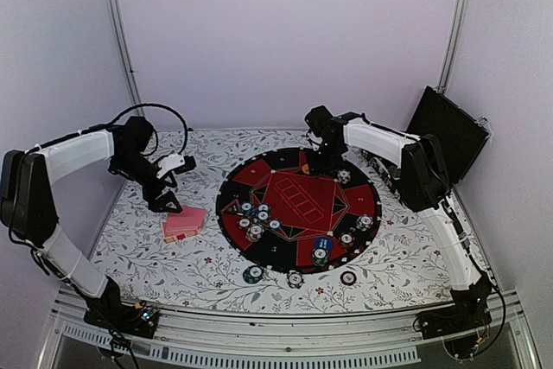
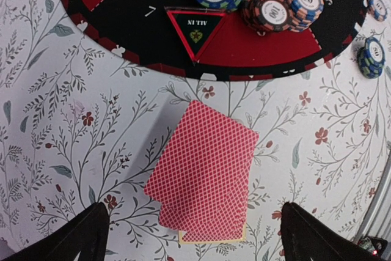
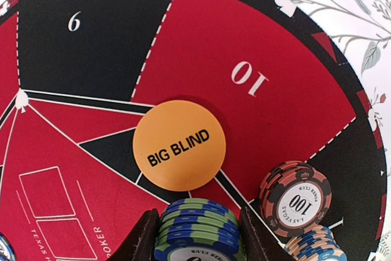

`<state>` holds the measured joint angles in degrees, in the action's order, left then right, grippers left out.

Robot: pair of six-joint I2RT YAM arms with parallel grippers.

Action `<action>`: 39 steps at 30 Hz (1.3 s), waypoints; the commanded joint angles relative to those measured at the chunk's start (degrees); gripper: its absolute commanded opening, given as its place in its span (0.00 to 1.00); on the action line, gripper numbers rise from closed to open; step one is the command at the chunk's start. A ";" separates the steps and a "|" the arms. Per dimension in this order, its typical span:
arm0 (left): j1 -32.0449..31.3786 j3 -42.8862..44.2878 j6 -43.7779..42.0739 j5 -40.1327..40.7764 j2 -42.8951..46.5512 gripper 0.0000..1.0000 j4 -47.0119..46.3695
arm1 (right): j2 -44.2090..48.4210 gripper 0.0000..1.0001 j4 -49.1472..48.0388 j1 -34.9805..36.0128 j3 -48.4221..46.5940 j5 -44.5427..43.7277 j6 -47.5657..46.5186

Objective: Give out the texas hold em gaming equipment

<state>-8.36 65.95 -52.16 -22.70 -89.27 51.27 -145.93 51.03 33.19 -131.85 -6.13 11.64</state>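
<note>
A fanned stack of red-backed playing cards [image 2: 204, 172] lies on the floral tablecloth left of the round mat [image 1: 294, 200]. My left gripper [image 2: 192, 207] hovers over the cards [image 1: 184, 224], open wide, with a finger on each side and nothing held. My right gripper [image 3: 198, 236] is at the mat's far edge [image 1: 333, 162], shut on a stack of blue-and-green poker chips [image 3: 195, 215]. Just beyond that stack an orange "BIG BLIND" disc [image 3: 179, 145] lies flat. To the right stands a red-and-black 100 chip stack [image 3: 296, 198].
Several chip stacks [image 1: 255, 218] and a blue disc [image 1: 323, 244] sit on the mat's near half. Three chip piles [image 1: 295, 279] lie off the mat near the front edge. A black hinged case [image 1: 449, 131] stands open at the back right.
</note>
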 commanded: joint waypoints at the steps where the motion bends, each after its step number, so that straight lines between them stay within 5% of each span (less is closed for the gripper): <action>1: -0.16 1.52 0.59 -0.59 0.52 1.00 -0.06 | -1.77 0.34 -0.07 -0.27 -1.40 -0.31 -0.47; 9: -0.25 1.57 0.72 -0.52 1.18 1.00 -0.09 | -2.73 0.36 0.24 -0.28 -1.13 0.25 -0.23; 20: -0.25 2.01 0.87 0.39 0.86 1.00 0.19 | -0.77 0.62 -0.29 -0.32 -1.29 -1.05 -0.46; 39: -2.16 -4.61 -9.06 0.27 3.95 1.00 0.14 | 16.10 0.75 -1.60 2.10 3.35 3.05 2.51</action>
<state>-9.10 62.59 -58.26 -22.63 -85.89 51.75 -137.25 50.98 33.65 -131.81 -5.43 12.27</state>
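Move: The right gripper holds the blue-green chip stack right over its landing spot on the mat, which lies some 3 cm below the hand point. The orange Big Blind disc is about 4 cm ahead and 3 cm left, the black 100 stack about 3 cm ahead and 5 cm right, and the blue 10 stack level and 8 cm right. From the left hand, the landing spot lies roughly 18 cm ahead, 40 cm right and 10 cm down. Lower the right gripper almost straight down, about 1.5 cm, to stand the held blue-green stack on the mat beside the Big Blind disc. Hold the hand there while the fingers open to let go, then lift straight up some 10 cm, fingers still widening and the fingertips swinging slightly forward. Late on, ease the open, empty left gripper about 2 cm back. ##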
